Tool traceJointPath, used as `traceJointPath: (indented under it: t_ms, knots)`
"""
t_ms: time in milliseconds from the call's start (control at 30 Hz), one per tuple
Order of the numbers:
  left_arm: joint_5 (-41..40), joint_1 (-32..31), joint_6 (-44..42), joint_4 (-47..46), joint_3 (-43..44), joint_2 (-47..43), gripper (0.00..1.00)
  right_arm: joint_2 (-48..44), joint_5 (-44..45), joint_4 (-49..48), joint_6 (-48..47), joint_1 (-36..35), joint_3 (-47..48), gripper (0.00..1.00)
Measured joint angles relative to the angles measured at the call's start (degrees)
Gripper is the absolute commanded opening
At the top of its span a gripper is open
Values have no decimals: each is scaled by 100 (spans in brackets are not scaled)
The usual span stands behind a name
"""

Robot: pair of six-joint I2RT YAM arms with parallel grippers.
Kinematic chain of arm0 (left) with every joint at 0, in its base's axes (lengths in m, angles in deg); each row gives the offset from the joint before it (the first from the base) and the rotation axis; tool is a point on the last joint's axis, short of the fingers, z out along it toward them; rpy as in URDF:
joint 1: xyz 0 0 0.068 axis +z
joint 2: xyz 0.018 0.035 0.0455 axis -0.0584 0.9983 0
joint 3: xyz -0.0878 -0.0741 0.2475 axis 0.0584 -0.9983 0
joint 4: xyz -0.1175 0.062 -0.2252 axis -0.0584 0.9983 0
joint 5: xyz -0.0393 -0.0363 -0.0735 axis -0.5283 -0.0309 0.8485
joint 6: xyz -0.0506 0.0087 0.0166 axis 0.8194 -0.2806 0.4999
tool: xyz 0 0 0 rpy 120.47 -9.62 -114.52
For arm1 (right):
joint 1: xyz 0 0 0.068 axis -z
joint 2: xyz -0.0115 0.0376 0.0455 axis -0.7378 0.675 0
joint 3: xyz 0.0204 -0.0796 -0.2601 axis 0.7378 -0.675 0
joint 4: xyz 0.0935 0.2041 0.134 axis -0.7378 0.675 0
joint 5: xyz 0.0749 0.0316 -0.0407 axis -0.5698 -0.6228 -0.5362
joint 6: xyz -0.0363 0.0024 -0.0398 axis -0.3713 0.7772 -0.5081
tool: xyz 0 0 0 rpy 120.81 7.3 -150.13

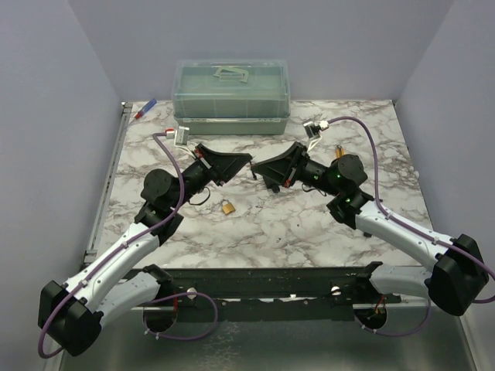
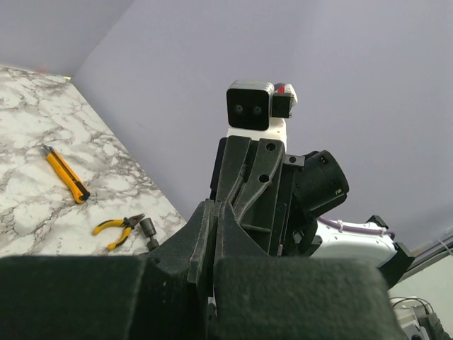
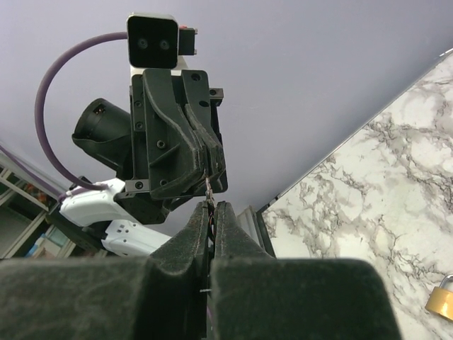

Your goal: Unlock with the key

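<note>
My two grippers meet tip to tip above the middle of the marble table [image 1: 271, 232]. The key [image 3: 209, 188] shows only as a thin metal sliver bridging the two sets of tips; its black head is hidden between the fingers. My left gripper [image 1: 247, 160] [image 2: 214, 205] is shut, and the sliver comes out of its tips. From the right, my right gripper [image 1: 257, 166] [image 3: 212, 205] is shut on the sliver's other end. A small brass padlock [image 1: 228, 207] [image 3: 440, 297] lies on the table below and in front of the left gripper, apart from both.
A green box with a clear lid [image 1: 232, 97] stands at the back. A red and blue marker [image 1: 145, 110] lies at the back left. On the right side lie a yellow utility knife [image 2: 67, 173], yellow-handled pliers [image 2: 117, 230] and a small socket [image 2: 150, 232].
</note>
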Motion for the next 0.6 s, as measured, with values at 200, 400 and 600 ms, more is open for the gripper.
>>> traceJointPath:
  t_ms: [200, 400, 600]
  knots:
    - [-22, 0, -50, 79, -111, -87, 72, -31, 37, 46, -59, 0, -2, 1]
    - [-341, 0, -286, 1211, -68, -424, 82, -422, 369, 756, -358, -2, -39, 1]
    - [-1137, 0, -684, 3193, 603, -754, 82, -935, 925, 1740, -741, 0, -227, 0]
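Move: The key is held between both grippers' tips, about 3 cm to the right of the left hand and 3 cm to the left of the right hand. The brass padlock lies some 4 cm ahead, 6 cm left and 37 cm below the left hand; from the right hand it is about 5 cm ahead, 11 cm left and 35 cm down. The open black padlock lies on the table about 14 cm ahead and 8 cm right of the left hand. The key stays pinched in the shut right fingers while the left fingers open wide and let go of it. The left hand then sinks and draws off to the left, about 5 cm in all, towards the brass padlock, its fingers tipping down some 20 degrees. The right hand backs right, then also down, about 4 cm, its fingertips dipping and swinging a little clockwise. ##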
